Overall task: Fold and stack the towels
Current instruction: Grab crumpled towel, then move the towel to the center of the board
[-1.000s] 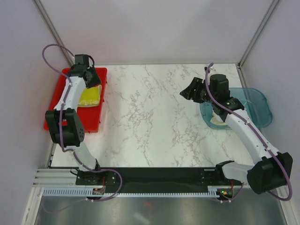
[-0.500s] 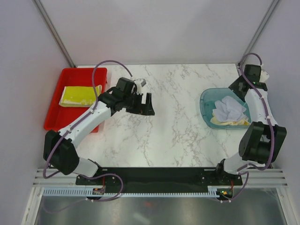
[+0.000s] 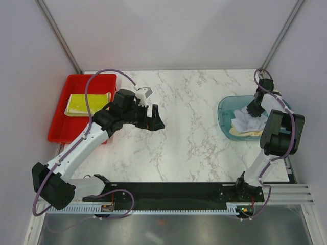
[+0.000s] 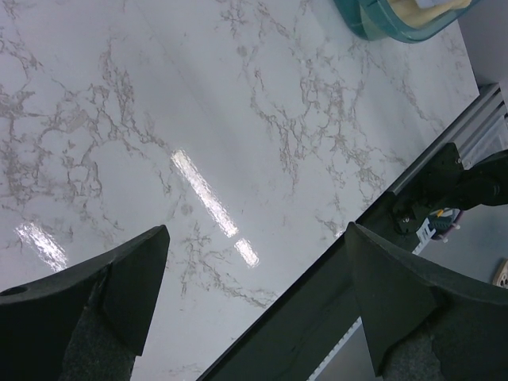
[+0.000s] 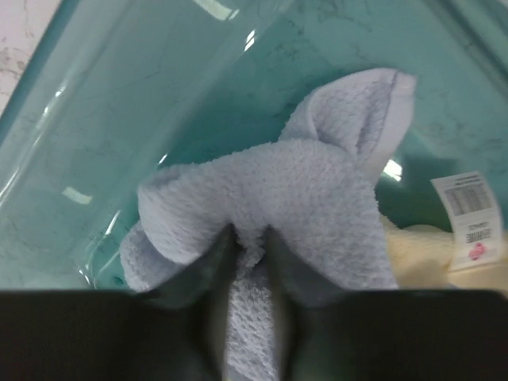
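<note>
A folded yellow towel (image 3: pixel 87 103) lies in the red tray (image 3: pixel 60 133) at the left. My left gripper (image 3: pixel 156 118) (image 4: pixel 255 238) hangs open over bare marble to the right of the tray, with nothing between its fingers. A crumpled white-grey towel (image 3: pixel 244 121) (image 5: pixel 270 182) sits in the teal bin (image 3: pixel 225 109) (image 5: pixel 159 95) on top of a pale cream towel (image 3: pixel 250 133) (image 5: pixel 421 246). My right gripper (image 3: pixel 254 111) (image 5: pixel 250 242) reaches down into the bin, and its fingers pinch a bunched fold of the white-grey towel.
A white label (image 5: pixel 472 214) sticks out from the towels in the bin. The black base rail (image 4: pixel 333 278) runs along the table's near edge. The bin's corner (image 4: pixel 397 24) shows at the top of the left wrist view. Grey walls close in both sides.
My left arm left the red tray and swung out over the marble, its gripper opening wide. The right arm moved right and down into the bin, and its jaws closed onto the white-grey towel.
</note>
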Robot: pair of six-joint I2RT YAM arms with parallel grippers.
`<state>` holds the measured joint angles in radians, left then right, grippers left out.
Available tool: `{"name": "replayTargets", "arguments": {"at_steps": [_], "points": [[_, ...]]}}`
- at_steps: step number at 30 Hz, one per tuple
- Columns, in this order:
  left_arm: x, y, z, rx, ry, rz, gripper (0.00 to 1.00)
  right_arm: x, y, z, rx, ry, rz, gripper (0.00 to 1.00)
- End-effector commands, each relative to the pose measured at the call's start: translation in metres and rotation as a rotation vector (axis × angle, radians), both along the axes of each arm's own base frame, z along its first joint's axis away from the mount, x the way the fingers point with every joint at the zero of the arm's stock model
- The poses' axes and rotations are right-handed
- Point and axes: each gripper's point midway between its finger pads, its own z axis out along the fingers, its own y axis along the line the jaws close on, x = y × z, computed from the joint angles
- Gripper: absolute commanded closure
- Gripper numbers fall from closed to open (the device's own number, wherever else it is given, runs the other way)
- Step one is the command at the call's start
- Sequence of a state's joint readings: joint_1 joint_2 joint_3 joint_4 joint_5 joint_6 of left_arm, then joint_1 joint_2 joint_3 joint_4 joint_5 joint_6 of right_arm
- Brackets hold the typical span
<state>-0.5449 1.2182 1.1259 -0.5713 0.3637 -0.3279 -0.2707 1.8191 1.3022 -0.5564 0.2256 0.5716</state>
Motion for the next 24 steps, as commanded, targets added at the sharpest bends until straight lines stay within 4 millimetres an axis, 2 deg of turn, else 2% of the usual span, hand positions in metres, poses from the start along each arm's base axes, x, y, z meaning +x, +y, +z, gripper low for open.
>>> {"name": "replayTargets", "arguments": {"at_steps": [1,2,3,5,6,7,8,9,11,12,13,14,15,16,18,19,20,21,22,23,24], "points": [[0.003,0.0,0.007,-0.008,-0.062,-0.021,0.0,0.034,0.0,0.026,-0.001,-0.101,0.077,0.79],[0.003,0.001,0.007,-0.007,-0.065,-0.016,0.0,0.037,0.0,0.036,-0.007,-0.116,0.092,0.91],[0.005,0.002,0.007,-0.003,-0.071,-0.002,0.0,0.044,0.001,0.054,-0.006,-0.157,0.112,1.0],[0.005,0.003,0.01,-0.011,-0.082,0.006,0.0,0.047,0.006,0.102,-0.028,-0.24,0.143,1.0],[0.005,0.003,0.01,-0.011,-0.081,0.009,0.0,0.044,0.012,0.137,-0.051,-0.313,0.16,1.0],[0.005,0.003,0.011,-0.013,-0.081,0.008,0.0,0.041,0.024,0.154,-0.052,-0.336,0.19,1.0],[0.006,0.003,0.01,-0.01,-0.083,0.013,0.0,0.04,0.031,0.177,-0.066,-0.382,0.206,1.0],[0.008,0.003,0.01,-0.008,-0.086,0.017,0.0,0.031,0.039,0.208,-0.076,-0.447,0.222,1.0],[0.009,0.003,0.01,-0.006,-0.083,0.018,0.0,0.025,0.072,0.236,-0.006,-0.536,0.315,1.0],[0.01,0.004,0.012,-0.007,-0.087,0.025,0.0,0.013,0.088,0.263,0.032,-0.62,0.344,1.0],[0.009,0.003,0.015,-0.013,-0.094,0.022,0.0,0.012,0.107,0.283,0.068,-0.702,0.395,1.0],[0.009,0.005,0.022,-0.021,-0.112,0.029,0.0,0.004,0.14,0.29,0.18,-0.757,0.508,1.0],[0.01,0.007,0.027,-0.025,-0.121,0.044,0.0,-0.013,0.159,0.32,0.212,-0.866,0.57,1.0],[0.01,0.009,0.035,-0.032,-0.139,0.057,0.0,-0.02,0.192,0.335,0.334,-0.953,0.639,1.0],[0.01,0.015,0.046,-0.032,-0.165,0.087,0.0,-0.044,0.225,0.363,0.422,-1.056,0.726,1.0],[0.01,0.016,0.053,-0.038,-0.181,0.094,0.0,-0.057,0.258,0.373,0.498,-1.086,0.796,1.0],[0.011,0.02,0.053,-0.025,-0.189,0.115,0.0,-0.062,0.274,0.357,0.55,-1.056,0.816,1.0],[0.009,0.026,0.056,-0.025,-0.199,0.132,0.0,-0.069,0.288,0.358,0.578,-1.08,0.848,1.0],[0.008,0.029,0.051,-0.011,-0.192,0.146,0.0,-0.079,0.313,0.344,0.636,-1.036,0.892,1.0],[0.01,0.036,0.049,0.003,-0.196,0.183,0.0,-0.081,0.324,0.309,0.664,-0.956,0.891,1.0],[0.008,0.039,0.049,-0.002,-0.194,0.202,0.01,-0.088,0.345,0.287,0.68,-0.899,0.922,1.0]]}}
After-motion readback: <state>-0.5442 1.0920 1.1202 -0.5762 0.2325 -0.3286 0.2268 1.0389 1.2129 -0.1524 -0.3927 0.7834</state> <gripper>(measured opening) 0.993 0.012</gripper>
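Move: The crumpled lavender towel is bunched around my right fingertips, its middle some 3 cm back and 2 cm to my left, about 2 cm below them. The yellow towel lies about 9 cm back, 1 cm to my left and 4 cm below. The teal bin around both has its middle roughly 3 cm back and 1 cm to the right, 3 cm below. From my left hand, the lavender towel is about 10 cm ahead, 43 cm to the right and 18 cm below. I finish shutting my half-closed right fingers on the crumpled towel, pinching a fold after a slight dip. Then I whip it up some 35 cm out of the bin, edging forward first, then sweeping about 30 cm left and back, while my wrist swings the fingers from steeply down to roughly level, pointing forward-left. My wide-open left hand only eases up and left late on, about 4 cm. ##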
